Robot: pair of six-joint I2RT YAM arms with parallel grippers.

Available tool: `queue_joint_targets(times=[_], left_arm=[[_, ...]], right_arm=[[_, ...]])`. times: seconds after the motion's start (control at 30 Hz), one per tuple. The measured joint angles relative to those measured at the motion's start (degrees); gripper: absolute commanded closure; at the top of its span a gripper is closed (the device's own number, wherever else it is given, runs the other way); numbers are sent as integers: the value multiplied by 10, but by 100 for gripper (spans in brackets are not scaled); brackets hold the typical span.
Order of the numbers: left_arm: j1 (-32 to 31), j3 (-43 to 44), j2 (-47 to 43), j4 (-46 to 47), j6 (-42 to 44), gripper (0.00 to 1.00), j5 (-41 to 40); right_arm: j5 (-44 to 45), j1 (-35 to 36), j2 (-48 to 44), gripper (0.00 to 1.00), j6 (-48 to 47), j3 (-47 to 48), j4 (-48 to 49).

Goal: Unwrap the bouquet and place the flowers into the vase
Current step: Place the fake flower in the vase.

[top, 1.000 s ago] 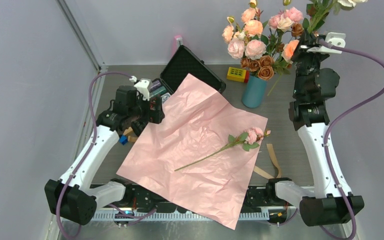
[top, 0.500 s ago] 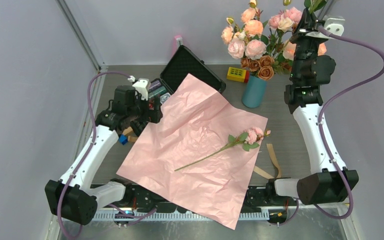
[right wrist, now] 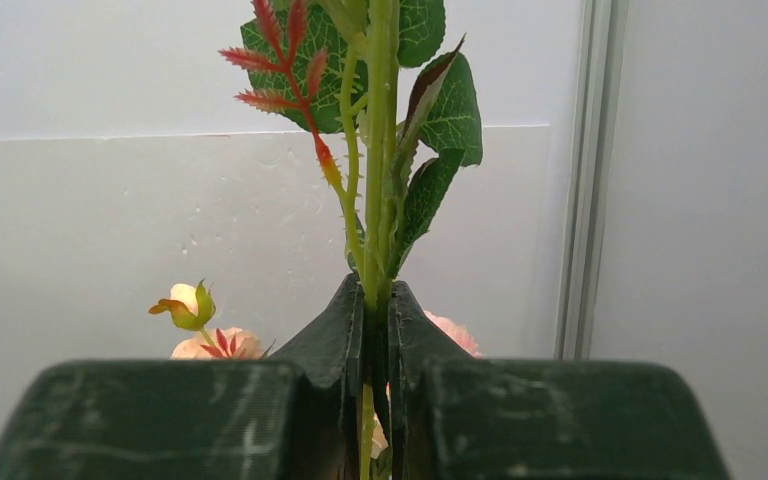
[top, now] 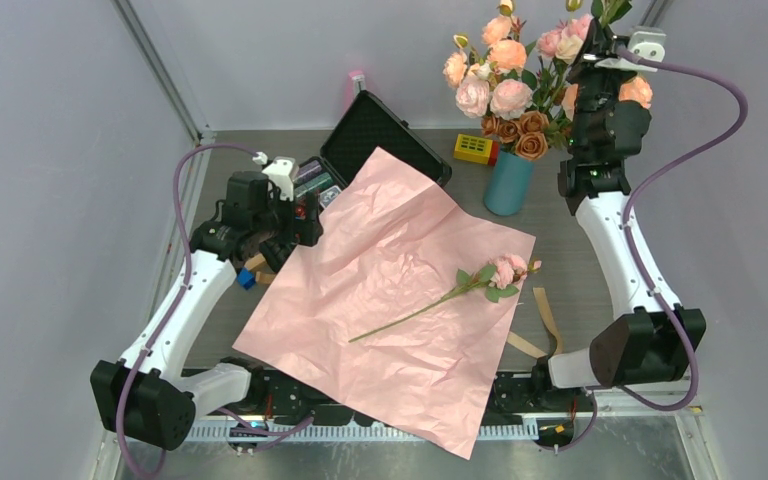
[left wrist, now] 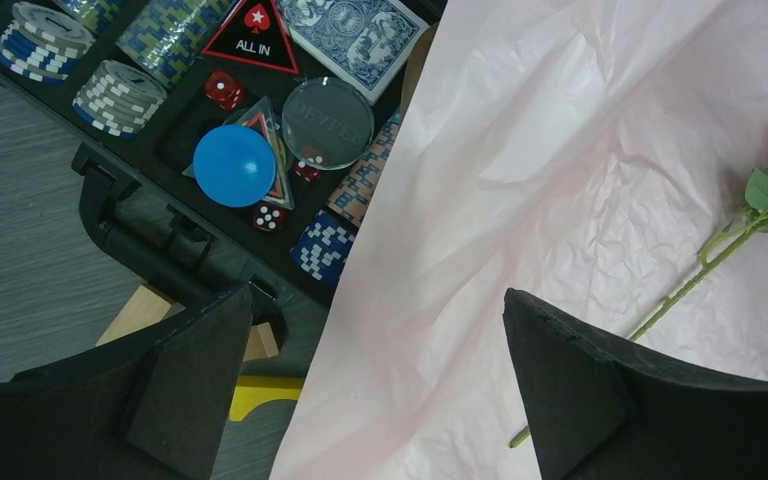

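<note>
The bouquet is unwrapped: its pink paper lies spread flat across the table. One stem of the flowers, with small pink roses, lies on the paper, and its green stalk shows in the left wrist view. The right gripper is raised high at the back right, just right of the vase's blooms, shut on thin green stems with leaves. The teal vase stands behind the paper. The left gripper hangs open over the paper's left edge, holding nothing.
A big bunch of pink-cream and rust roses fills the vase. An open black poker case lies partly under the paper's back corner. A yellow box sits right of it, tan ribbon lies right of the paper, and small blocks lie near the left arm.
The right arm has swung up and leftward toward the vase's blooms, still shut on the green stems. The left arm, the paper and the stem lying on it have stayed put.
</note>
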Motion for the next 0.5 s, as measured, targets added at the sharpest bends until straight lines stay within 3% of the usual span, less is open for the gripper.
queue_joint_targets(times=[0.5], left_arm=[[3,-1,0,0,0,0,0]], right_arm=[[-17,0,26,100,3,-31,-5]])
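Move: The right hand holds the flower stem high up. The vase stands about 12 cm ahead and 4 cm left, its middle some 40 cm below. Its flowers are about 12 cm ahead, 6 left and 16 below; the yellow block is about 28 ahead, 10 left; the pink flower on the paper lies 12 back, 18 left, both about 50 below. From the left hand the vase is roughly 25 cm ahead, 45 right and 7 below. Still pinching the flower stem between nearly shut fingers, the right hand sinks about 4.5 cm while reaching some 3 cm forward, towards the vase and the flowers already in it. The descent quickens as it goes, and the upward-pointing fingers tip down by about 5 degrees; the grip stays unchanged. ##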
